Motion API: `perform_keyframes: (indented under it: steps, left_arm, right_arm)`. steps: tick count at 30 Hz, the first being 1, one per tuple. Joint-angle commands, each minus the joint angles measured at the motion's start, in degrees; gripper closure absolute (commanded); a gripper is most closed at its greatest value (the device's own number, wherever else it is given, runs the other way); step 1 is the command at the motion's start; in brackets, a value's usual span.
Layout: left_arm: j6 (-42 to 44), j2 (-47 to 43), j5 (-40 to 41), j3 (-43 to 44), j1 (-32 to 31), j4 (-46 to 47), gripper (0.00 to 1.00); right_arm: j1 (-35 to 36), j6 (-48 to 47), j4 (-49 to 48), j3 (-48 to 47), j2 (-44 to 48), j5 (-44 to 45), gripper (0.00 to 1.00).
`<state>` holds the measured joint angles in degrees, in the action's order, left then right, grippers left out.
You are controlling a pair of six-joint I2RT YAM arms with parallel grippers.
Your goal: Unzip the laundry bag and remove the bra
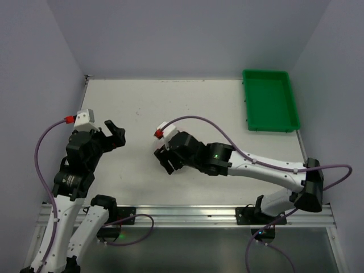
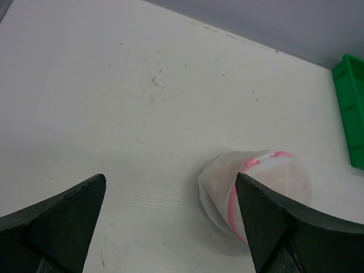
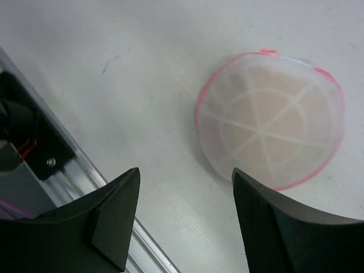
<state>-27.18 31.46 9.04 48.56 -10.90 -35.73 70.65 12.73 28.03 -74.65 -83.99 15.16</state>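
Note:
The laundry bag (image 3: 270, 125) is a round white mesh drum with a pink zip edge, lying shut on the white table. A beige-tan shape, the bra, shows dimly through its mesh. In the left wrist view the bag (image 2: 256, 187) lies on its side, partly behind my right finger. In the top view it is hidden under the right arm. My right gripper (image 3: 185, 170) is open and empty, hovering just beside the bag, and shows in the top view (image 1: 166, 159). My left gripper (image 2: 170, 177) is open and empty, left of the bag and apart from it, and shows in the top view (image 1: 116, 133).
A green tray (image 1: 270, 99) stands at the back right and also shows in the left wrist view (image 2: 352, 108). A metal rail (image 1: 182, 215) runs along the table's near edge, close below my right gripper (image 3: 57, 165). Purple walls enclose the table.

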Motion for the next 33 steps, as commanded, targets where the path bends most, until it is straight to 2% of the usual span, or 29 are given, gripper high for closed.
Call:
perform_keyframes:
  steps: [1,6,10,14,18,23,28,32,33]
  left_arm:
    - [4.9,7.7,-9.0,3.0,0.4,4.1,0.00]
    - [4.9,18.9,-26.7,2.7,-0.1,10.8,0.00]
    - [2.6,24.6,-26.7,0.8,-3.6,17.5,0.00]
    - [1.0,30.7,-25.1,0.5,-7.5,23.1,0.00]
    - [0.6,34.7,-23.4,0.0,-10.5,25.3,0.00]
    - [-4.1,30.5,-19.8,-7.2,-11.4,26.2,0.00]
    - [-17.5,20.7,-16.7,-21.1,-12.1,31.9,0.00]
    - [-21.8,18.5,-14.4,-24.4,-15.3,33.5,0.00]
    - [-23.0,18.5,-13.1,-24.7,-16.5,34.0,0.00]
  right_arm:
    - [-8.4,11.9,-0.1,5.2,6.0,-5.0,0.33]
    - [-17.6,20.5,-6.1,16.5,12.0,-12.2,0.32]
    - [-23.5,22.3,-11.2,23.1,14.3,-20.0,0.32]
    - [-27.8,26.1,-15.0,27.0,11.1,-26.9,0.35]
    - [-30.0,27.2,-22.9,29.9,8.4,-32.6,0.36]
    - [-31.0,27.0,-24.9,29.7,7.0,-33.3,0.36]
    - [-32.1,25.4,-23.9,29.0,6.8,-32.1,0.37]
    - [-32.5,20.7,-20.5,26.1,7.3,-31.5,0.36]
    - [-33.3,19.6,-17.2,23.7,7.1,-30.8,0.35]
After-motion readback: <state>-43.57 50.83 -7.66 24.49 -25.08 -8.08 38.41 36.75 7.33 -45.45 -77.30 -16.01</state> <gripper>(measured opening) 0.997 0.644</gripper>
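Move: The laundry bag lies on the table about 22 cm to the right of the left hand, nearly level with it and some 21 cm below. From the right hand the bag is roughly 8 cm ahead, 3 cm to the right and 16 cm below. Its zipper pull is some 5 cm farther out than the bag's middle, 5 cm to the left of it and a little higher. Bring both open grippers down on either side of the laundry bag. Swing the left one right about 13 cm while sinking some 16 cm, reaching out first and then drawing back, turned clockwise. Carry the right one right and forward, then down to a net 10 cm lower at the bag's right side, rolling it clockwise about its fingers' axis as seen from behind the hand. ##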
